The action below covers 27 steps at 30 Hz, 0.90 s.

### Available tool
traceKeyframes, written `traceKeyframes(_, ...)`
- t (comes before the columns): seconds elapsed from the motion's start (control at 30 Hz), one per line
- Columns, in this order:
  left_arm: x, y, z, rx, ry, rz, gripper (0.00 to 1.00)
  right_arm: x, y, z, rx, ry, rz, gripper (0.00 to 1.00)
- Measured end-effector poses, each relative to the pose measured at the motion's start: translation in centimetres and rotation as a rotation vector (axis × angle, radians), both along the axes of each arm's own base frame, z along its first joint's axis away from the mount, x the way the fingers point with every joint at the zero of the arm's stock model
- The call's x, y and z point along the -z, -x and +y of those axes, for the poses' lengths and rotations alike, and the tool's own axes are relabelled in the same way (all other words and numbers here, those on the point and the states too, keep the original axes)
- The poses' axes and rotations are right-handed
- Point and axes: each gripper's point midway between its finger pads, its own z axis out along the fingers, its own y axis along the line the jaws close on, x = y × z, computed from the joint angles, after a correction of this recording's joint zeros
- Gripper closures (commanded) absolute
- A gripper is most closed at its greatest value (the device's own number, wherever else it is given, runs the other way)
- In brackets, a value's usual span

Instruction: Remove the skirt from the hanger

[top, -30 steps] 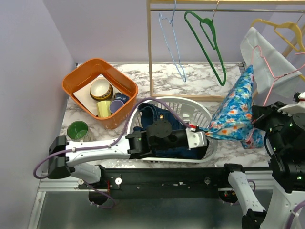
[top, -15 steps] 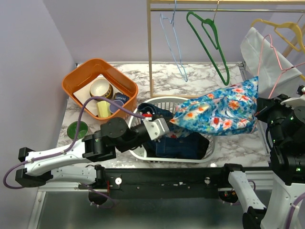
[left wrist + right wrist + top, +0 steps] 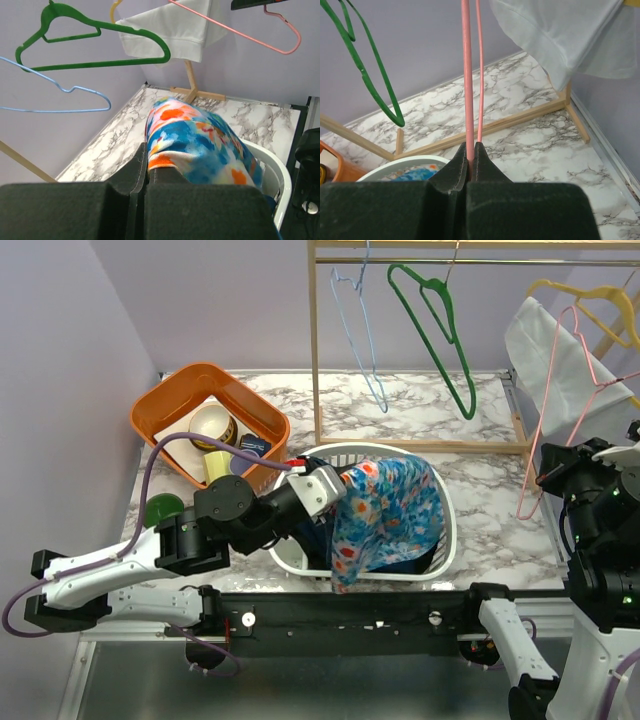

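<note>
The blue floral skirt (image 3: 385, 505) hangs free of the pink hanger (image 3: 556, 390) and drapes over the white laundry basket (image 3: 440, 540), one corner trailing over its front rim. My left gripper (image 3: 328, 485) is shut on the skirt's hem at the basket's left side. The left wrist view shows the skirt (image 3: 200, 140) bunched in front of the closed left gripper (image 3: 146, 150). My right gripper (image 3: 548, 472) is shut on the bare pink hanger's wire at the right. In the right wrist view that pink hanger (image 3: 467, 75) rises from the closed right gripper (image 3: 471, 146).
An orange bin (image 3: 165, 410) of cups stands at the back left, a green cup (image 3: 160, 510) in front of it. On the wooden rack (image 3: 315, 350) hang a blue hanger (image 3: 360, 330), a green hanger (image 3: 440, 330) and a yellow hanger (image 3: 590, 295) with a white garment (image 3: 560, 365). Dark clothes lie in the basket.
The left gripper pulled the skirt leftward off the pink hanger and over the basket. The hanger, held by the right gripper, is now bare and has swung upright.
</note>
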Motion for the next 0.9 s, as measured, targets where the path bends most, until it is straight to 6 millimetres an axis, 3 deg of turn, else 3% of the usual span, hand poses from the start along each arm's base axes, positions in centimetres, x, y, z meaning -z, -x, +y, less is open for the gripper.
traceKeyframes(0.13,0.2,-0.5,-0.1,-0.03,-0.011,-0.008,1.0,-0.3,0.2,0.1,-0.003,0.0,-0.014,0.99)
traceKeyframes(0.27,2.8,-1.4,-1.6,-0.062,-0.079,-0.004,1.0,-0.7,0.6,0.2,-0.011,0.002,-0.031,0.99)
traceKeyframes(0.33,4.9,-1.8,-2.6,-0.074,-0.131,0.005,1.0,-0.9,0.7,0.3,-0.016,0.005,-0.039,0.99)
traceKeyframes(0.43,9.5,-2.2,-4.2,-0.083,-0.222,0.049,1.0,-1.0,0.8,0.5,-0.031,0.012,-0.043,0.99)
traceKeyframes(0.57,15.9,-2.5,-4.7,-0.091,-0.306,0.141,1.0,-1.0,0.8,0.9,-0.056,0.02,-0.045,0.99)
traceKeyframes(0.77,23.9,-4.1,-3.1,-0.175,-0.368,0.303,1.0,-1.5,1.3,1.5,-0.087,0.029,-0.073,0.99)
traceKeyframes(0.87,26.7,-5.3,-1.8,-0.233,-0.346,0.384,0.96,-1.6,1.4,1.8,-0.103,0.029,-0.083,0.99)
traceKeyframes(0.9,27.5,-5.4,-1.5,-0.244,-0.337,0.408,0.88,-1.6,1.3,1.9,-0.109,0.029,-0.085,0.99)
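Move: The left hand already holds the floral skirt clear of the hanger, high over the near part of the white basket. The basket's middle lies about 8 cm ahead of this hand, 4 cm to its right and some 33 cm below, with the jeans in it roughly 5 cm ahead, 2 cm right and 32 cm down. The orange bin stands about 27 cm ahead and 32 cm left. From the right hand the basket's middle is some 28 cm left, 3 cm ahead and 32 cm below. Still pinching the skirt by its edge with shut fingers, the left hand lowers it onto the jeans in the white basket, sinking roughly 27 cm and working about 5 cm forward; a short swing to the right is mostly undone on the way down. The fingers, level at first, tip downward by some 30 degrees. The right hand keeps its grip on the empty pink hanger, easing a couple of centimetres left and up. ##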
